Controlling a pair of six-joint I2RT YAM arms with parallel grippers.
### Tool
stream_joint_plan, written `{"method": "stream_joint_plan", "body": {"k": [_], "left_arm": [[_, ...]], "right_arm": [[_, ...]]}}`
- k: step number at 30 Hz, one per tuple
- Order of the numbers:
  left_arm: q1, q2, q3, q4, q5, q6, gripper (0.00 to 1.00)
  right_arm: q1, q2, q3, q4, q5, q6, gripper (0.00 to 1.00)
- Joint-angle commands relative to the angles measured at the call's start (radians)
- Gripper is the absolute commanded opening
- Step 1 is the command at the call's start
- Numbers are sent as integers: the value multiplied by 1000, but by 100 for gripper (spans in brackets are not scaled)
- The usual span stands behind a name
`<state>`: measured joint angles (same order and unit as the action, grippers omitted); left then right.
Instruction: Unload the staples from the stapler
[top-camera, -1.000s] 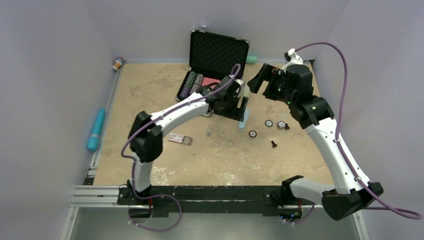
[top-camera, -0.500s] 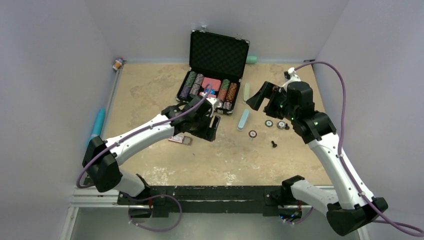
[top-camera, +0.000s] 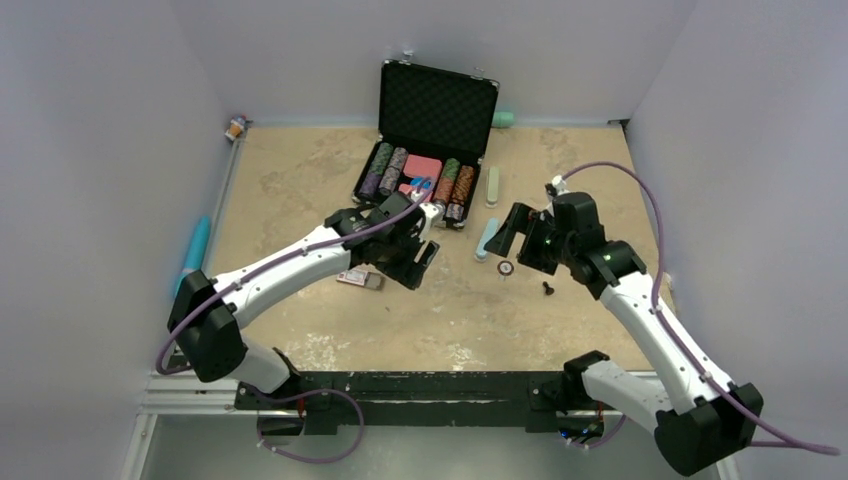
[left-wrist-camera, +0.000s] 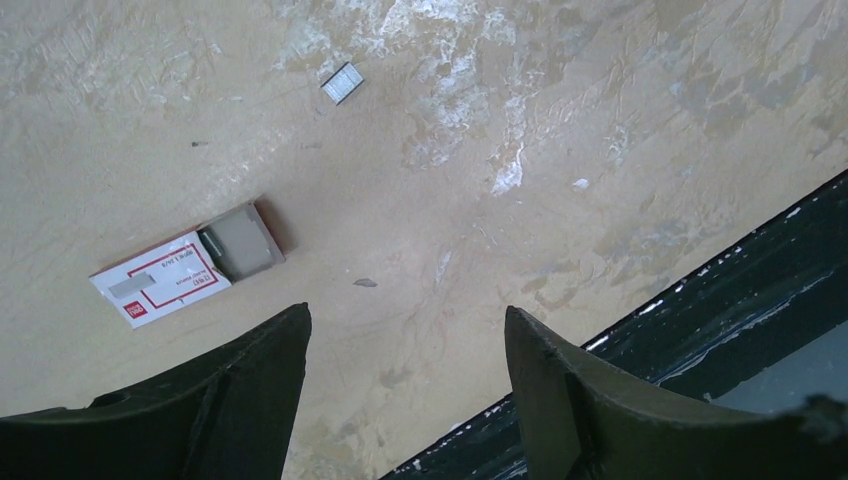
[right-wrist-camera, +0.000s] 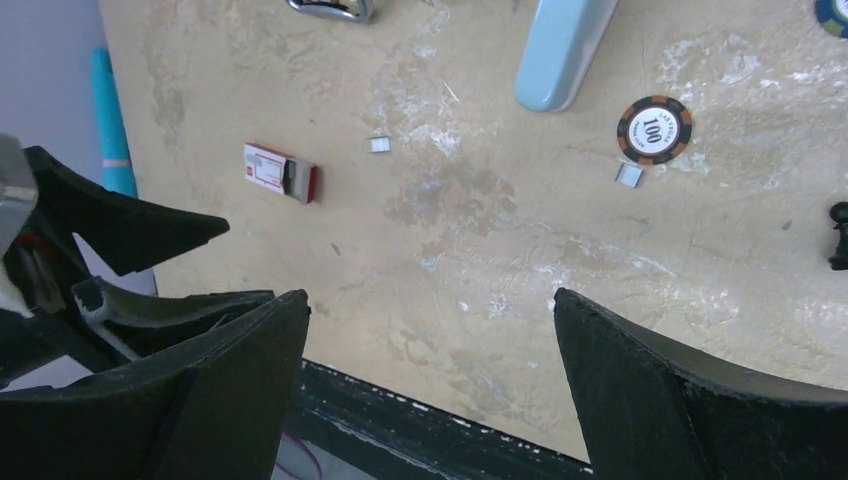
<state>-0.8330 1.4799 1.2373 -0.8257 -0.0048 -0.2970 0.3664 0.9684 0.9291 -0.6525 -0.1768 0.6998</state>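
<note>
The stapler's light blue body (top-camera: 487, 239) lies flat on the table, and its end also shows in the right wrist view (right-wrist-camera: 560, 50). A pale green bar (top-camera: 492, 185) lies apart behind it. One small silvery strip of staples (left-wrist-camera: 342, 82) lies loose on the table, also seen in the right wrist view (right-wrist-camera: 380, 145). A second strip (right-wrist-camera: 629, 176) lies by a poker chip (right-wrist-camera: 654, 128). My left gripper (top-camera: 415, 262) (left-wrist-camera: 405, 315) is open and empty over bare table near the staple box. My right gripper (top-camera: 512, 235) (right-wrist-camera: 430, 295) is open and empty beside the blue body.
A red-and-white staple box (top-camera: 360, 278) (left-wrist-camera: 185, 270) lies half open. An open black case of poker chips (top-camera: 430, 140) stands at the back. Loose chips (top-camera: 505, 267) and a small black part (top-camera: 547, 288) lie at the right. A teal tube (top-camera: 193, 258) lies along the left edge.
My left gripper moved away from the stapler, which still lies flat, and drew back left toward the staple box. My right arm came down and left to the blue body.
</note>
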Motion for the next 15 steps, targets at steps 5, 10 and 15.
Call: {"method": "stream_joint_plan", "body": {"k": [5,10,15], "left_arm": [[26,24,103,-37,77,91,75],[44,84,204,-129,73,138,75],[54,54,129,-88,97,163,75]], "right_arm": [[3,249,170,104,-28,-152,97],[3,312,202,114,26,-146,96],[5,348,206,62,58,-100,95]]}}
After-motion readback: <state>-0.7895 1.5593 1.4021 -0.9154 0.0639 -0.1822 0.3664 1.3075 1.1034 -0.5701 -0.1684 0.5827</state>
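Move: Ahead of the empty right hand, roughly 15 cm out, about 1 cm left and some 17 cm below, lies the blue stapler. The nearest poker chip is about 8 cm ahead and 2 cm right, with a loose strip of staples 2 cm nearer than it; the green stapler lies some 15 cm beyond the blue one, 3 cm farther right. From the left hand the blue stapler is about 17 cm ahead and 17 cm right. Reaching forward about 6.5 cm and drifting 2 cm left, the open right hand heads towards the blue stapler, sinking some 2 cm early on and then running level, its fingers still wide and touching nothing. The left hand, also empty and open, lingers, then eases about 2 cm forward and as much up. ##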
